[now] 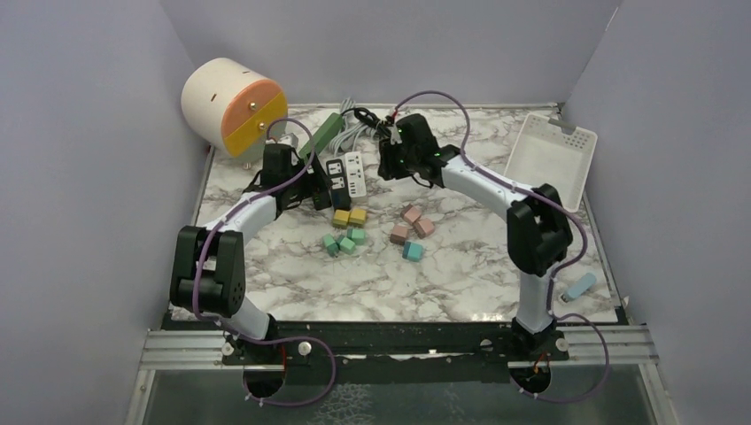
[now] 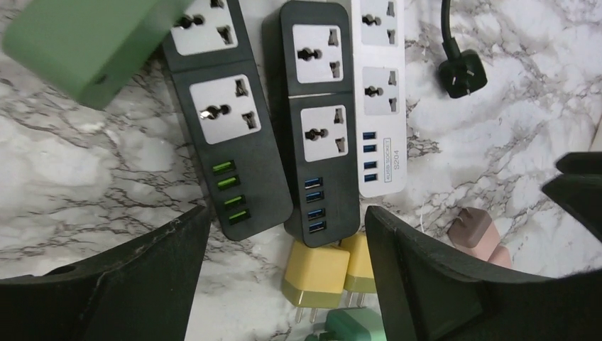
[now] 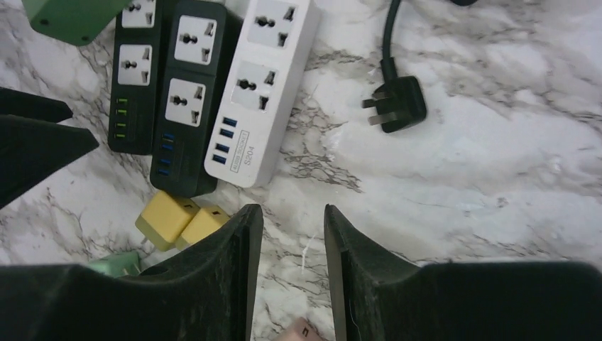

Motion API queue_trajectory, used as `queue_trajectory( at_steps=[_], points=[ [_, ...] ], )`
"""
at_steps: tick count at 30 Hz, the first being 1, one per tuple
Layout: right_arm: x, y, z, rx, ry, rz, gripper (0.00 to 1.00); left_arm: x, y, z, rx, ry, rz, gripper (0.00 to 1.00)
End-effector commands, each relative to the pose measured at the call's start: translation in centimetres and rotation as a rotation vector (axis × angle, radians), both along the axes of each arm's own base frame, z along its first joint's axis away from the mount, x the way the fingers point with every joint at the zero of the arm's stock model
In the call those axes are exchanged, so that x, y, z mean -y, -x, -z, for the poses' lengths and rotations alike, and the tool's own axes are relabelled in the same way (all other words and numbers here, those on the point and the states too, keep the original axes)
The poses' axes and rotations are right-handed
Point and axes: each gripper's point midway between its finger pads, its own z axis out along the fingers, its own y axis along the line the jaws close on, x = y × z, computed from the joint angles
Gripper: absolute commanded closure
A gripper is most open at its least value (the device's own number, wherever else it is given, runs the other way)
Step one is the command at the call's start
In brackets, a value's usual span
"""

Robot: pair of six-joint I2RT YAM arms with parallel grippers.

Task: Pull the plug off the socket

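Three power strips lie side by side: a black one with green ports [image 2: 227, 135], a black one with blue ports [image 2: 323, 121] and a white one [image 2: 380, 85] [image 3: 259, 85]. Every socket that shows is bare. A black plug [image 2: 463, 74] [image 3: 397, 106] on its cable lies loose on the marble to the right of the white strip, prongs showing. My left gripper [image 2: 285, 213] [image 1: 321, 193] hangs wide open over the near ends of the two black strips, holding nothing. My right gripper [image 3: 292, 213] [image 1: 387, 164] hovers over bare marble near the white strip, its fingers a narrow gap apart with nothing between them.
A green power strip [image 1: 321, 135] lies behind the others. Yellow adapters [image 2: 316, 273], green ones [image 2: 351, 327] and pink ones [image 1: 412, 223] are scattered in front of the strips. A cream drum [image 1: 232, 106] stands back left, a white tray [image 1: 551, 158] back right.
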Motion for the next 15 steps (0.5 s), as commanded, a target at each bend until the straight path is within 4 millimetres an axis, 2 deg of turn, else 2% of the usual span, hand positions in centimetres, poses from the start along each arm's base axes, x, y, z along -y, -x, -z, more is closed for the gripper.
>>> queue_trajectory(
  at_steps=[1,6,11,15],
  points=[
    [-4.0,0.0,3.6,-0.068,0.001,-0.105,0.6,2.6,-0.3,0.4,0.007,0.054,0.016,0.22],
    [-6.5,0.6,7.6,-0.165,0.031,-0.185,0.8,4.2,1.0,2.7,-0.055,0.031,0.042,0.4],
    [-8.1,1.6,9.7,-0.223,0.054,-0.235,0.85,4.0,1.6,4.0,-0.088,0.012,0.041,0.5],
    [-8.5,2.2,10.5,-0.257,0.063,-0.254,0.87,4.3,1.4,4.6,-0.108,0.007,0.057,0.61]
  ],
)
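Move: The white socket's middle lies about 8 cm left of the right hand, 5 cm ahead and 12 cm below; the black cable plug lies some 7 cm straight ahead at table level. From the left hand, the blue-port socket is about 6 cm right, 3 cm ahead and 8 cm below. The green-port socket is 3 cm straight ahead, the white one 10 cm right and 6 cm ahead, the yellow plugs 8 cm right and 6 cm back. Fingers closing, right hand sinks 10 cm and leftward, left hand rightward and down, towards the sockets' near ends. ##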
